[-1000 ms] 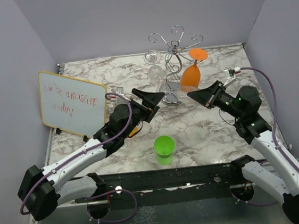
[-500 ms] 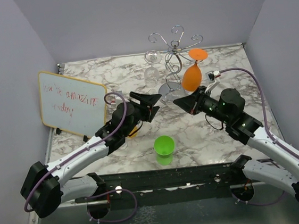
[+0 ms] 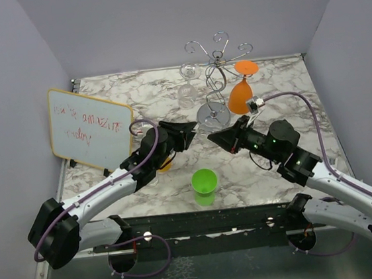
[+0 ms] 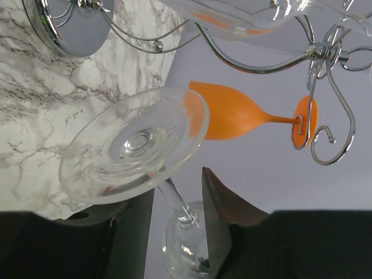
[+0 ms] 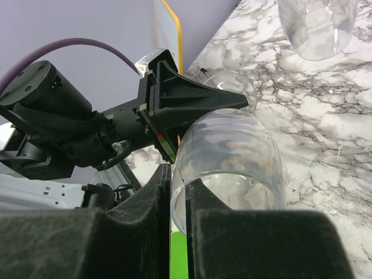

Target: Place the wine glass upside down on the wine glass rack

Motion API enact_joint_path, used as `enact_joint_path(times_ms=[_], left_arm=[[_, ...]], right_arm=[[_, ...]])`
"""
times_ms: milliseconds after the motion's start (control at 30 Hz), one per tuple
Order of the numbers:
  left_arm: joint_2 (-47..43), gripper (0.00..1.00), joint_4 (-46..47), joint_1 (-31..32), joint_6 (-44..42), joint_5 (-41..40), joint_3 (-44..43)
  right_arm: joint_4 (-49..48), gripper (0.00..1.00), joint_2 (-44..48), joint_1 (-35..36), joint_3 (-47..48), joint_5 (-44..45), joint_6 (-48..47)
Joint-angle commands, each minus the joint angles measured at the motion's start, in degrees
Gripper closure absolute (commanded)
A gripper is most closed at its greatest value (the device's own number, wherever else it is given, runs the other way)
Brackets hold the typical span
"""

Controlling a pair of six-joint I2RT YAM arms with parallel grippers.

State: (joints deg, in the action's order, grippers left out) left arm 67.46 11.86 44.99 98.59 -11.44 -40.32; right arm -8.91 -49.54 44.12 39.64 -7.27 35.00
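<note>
A clear wine glass [image 5: 232,151] is held level between my two grippers above the table. My right gripper [image 5: 179,192] is shut on the bowl's rim, one finger inside and one outside. My left gripper [image 4: 174,203] is open, its fingers on either side of the thin stem below the round foot [image 4: 133,154], with gaps on both sides. In the top view the left gripper [image 3: 186,129] and right gripper [image 3: 218,138] face each other in front of the chrome wine glass rack [image 3: 216,69]. An orange glass [image 3: 238,95] and a clear glass [image 3: 187,91] hang upside down on the rack.
The rack's mirrored base [image 3: 213,115] sits just behind the grippers. A green cup [image 3: 205,184] stands near the front edge. A whiteboard [image 3: 90,128] leans at the left. A small orange object [image 3: 166,163] lies under the left arm. Walls close in the table.
My right gripper has carried the clear glass left and forward, away from the rack, to the left gripper. The left gripper has shifted slightly, and its open fingers now straddle the stem.
</note>
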Motion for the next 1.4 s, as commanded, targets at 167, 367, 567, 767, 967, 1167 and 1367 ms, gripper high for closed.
enact_joint_path(times_ms=[167,367,567,767,967,1167,1367], left_arm=[[-1.3,0.67,-3.4,-0.7,3.6,-3.8,0.5],[-1.2,0.69,-3.7,-0.8,6.0,-6.1,0.2],[-0.2,0.71,-4.0,-1.3,7.5,-6.6,-1.3],[0.7,0.83,-5.9,-1.3,7.6,-8.3,-2.8],[0.8,1.0,-6.0,-1.3,5.6,-11.0,-4.0],[-0.9,1.0,-7.2,-1.2,1.4,-13.7,-4.6],[-3.8,1.0,-6.7,-1.2,-2.8,-16.5,-3.0]], right_arm=[[-8.9,0.99,4.2,0.6,-4.6,-2.7,-1.6],[-12.3,0.99,5.6,0.6,-7.0,-6.1,-1.5],[-15.1,0.99,5.7,0.6,-9.0,-9.9,-3.6],[-17.2,0.99,6.0,0.6,-9.8,-13.5,-4.4],[-16.6,0.99,6.2,0.6,-10.3,-13.9,-3.1],[-14.7,0.67,8.1,0.6,-12.4,-8.6,2.7],[-12.1,0.5,11.9,0.6,-14.9,-3.3,8.6]])
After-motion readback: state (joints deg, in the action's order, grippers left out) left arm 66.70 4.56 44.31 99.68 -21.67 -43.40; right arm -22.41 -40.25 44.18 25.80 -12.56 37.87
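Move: Between the left hand's half-open fingers runs the clear wine glass's stem, the glass's middle about 2 cm back, 2 cm right and 1 cm above; the right hand holds its rim, that middle lying some 5 cm ahead, 4 cm left and 4 cm below. From the left hand, the rack stands about 16 cm ahead and 9 cm right, the hanging orange glass 12 cm ahead and 15 cm right, and the hanging clear glass 13 cm ahead, 1 cm left. Closing to nearly shut, the left fingers pinch the stem while that hand creeps forward and left, then draws farther left, about 4 cm in all, turning some 10 degrees counter-clockwise. The right hand keeps its rim grip while easing back and tipping its fingers up, then opens about a third of its range, lets go, and backs away from the glass, some 4 cm altogether. ##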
